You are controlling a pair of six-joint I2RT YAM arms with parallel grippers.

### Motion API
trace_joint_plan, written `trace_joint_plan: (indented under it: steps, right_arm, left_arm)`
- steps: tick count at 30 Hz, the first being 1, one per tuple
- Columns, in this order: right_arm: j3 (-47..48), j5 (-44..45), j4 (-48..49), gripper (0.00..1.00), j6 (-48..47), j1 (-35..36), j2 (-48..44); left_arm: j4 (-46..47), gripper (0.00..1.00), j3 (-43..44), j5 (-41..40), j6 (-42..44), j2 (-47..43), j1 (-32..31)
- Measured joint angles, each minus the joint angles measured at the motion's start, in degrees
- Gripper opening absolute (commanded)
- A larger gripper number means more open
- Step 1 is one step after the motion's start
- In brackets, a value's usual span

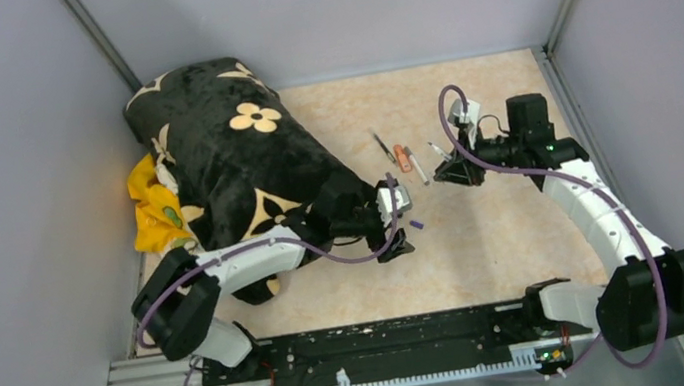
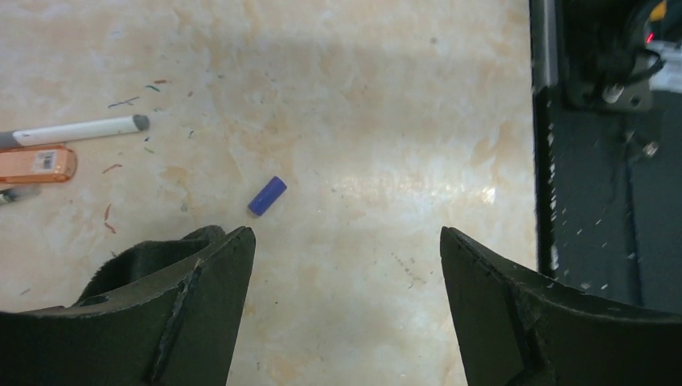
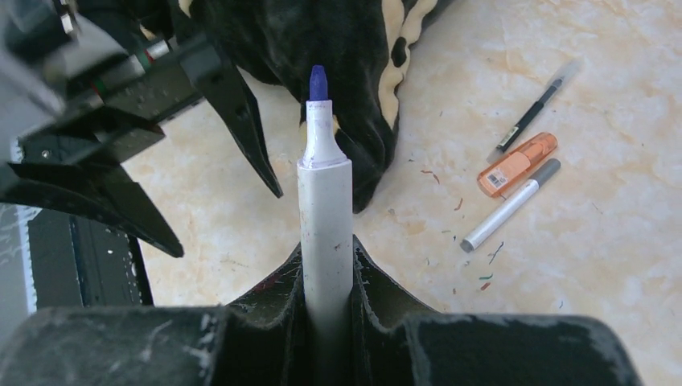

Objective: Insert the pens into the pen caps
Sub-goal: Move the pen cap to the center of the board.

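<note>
My right gripper (image 3: 327,251) is shut on a white-barrelled pen (image 3: 326,205), whose bare purple tip points away from the wrist. From above, this gripper (image 1: 456,173) hovers right of centre. My left gripper (image 2: 346,235) is open with only bare table between its fingers. A small purple pen cap (image 2: 267,195) lies on the table just beyond its left fingertip, and shows from above as a purple cap (image 1: 416,225). Three more pens lie together further back: a thin dark pen (image 3: 531,117), a short orange marker (image 3: 517,165) and a white marker with a grey cap (image 3: 508,207).
A black plush cloth with cream flowers (image 1: 232,158) covers the back left, and something yellow (image 1: 154,214) lies beside it. A black rail (image 1: 379,344) runs along the near edge. Grey walls enclose the table. Small ink marks (image 2: 121,103) dot the tabletop.
</note>
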Motion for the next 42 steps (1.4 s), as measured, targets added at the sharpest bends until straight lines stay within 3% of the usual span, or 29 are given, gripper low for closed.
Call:
trace_joint_plan:
  steps: [8,15,21,33,38,42]
  right_arm:
    - [0.94,-0.02,-0.68,0.0,0.59,-2.67,0.52]
    - [1.18,-0.04,-1.18,0.0,1.05,-4.2,0.92]
    - [1.18,0.04,-1.18,0.0,1.25,-4.31,0.92]
    - [1.18,0.0,-1.18,0.0,1.7,-4.57,0.92]
    - [1.18,0.0,-1.18,0.0,1.75,-4.57,1.03]
    - [1.18,-0.17,-1.18,0.0,1.97,-4.68,1.14]
  left_arm:
    - [-10.6,0.8,9.53,4.17,20.61,12.35,0.0]
    - [-20.57,0.66,21.7,3.48,29.59,23.93,0.44]
    - [-23.37,0.51,24.09,1.86,31.56,28.02,0.87]
    - [-21.9,0.49,25.62,-0.63,32.06,29.64,0.96]
    - [-21.29,0.43,25.62,-0.74,32.65,30.03,0.63]
    - [-21.18,0.32,25.62,-0.74,33.35,30.47,0.15]
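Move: The blue pen cap lies some 6 cm ahead of the left hand, 4 cm to its right and 13 cm below. From this hand the grey-capped marker is about 18 cm ahead and 6 cm right, with the orange bottle roughly 20 cm ahead and 3 cm right, both also on the table. The blanket's corner tip lies about 9 cm ahead and 1 cm right. From the right hand, the cap is roughly 5 cm back, 6 cm left and 20 cm below. No contact can be made out yet: the left hand drops about 11 cm to the blue cap, first straight down, then also some 6 cm forward and 4 cm right, its fingers tipping steeper and turning clockwise. It eases almost to a stop low over the cap, fingers narrowing from wide open to under half around it. The right hand, still gripping the white pen upright, shifts about 2 cm right, slightly forward, then holds. ##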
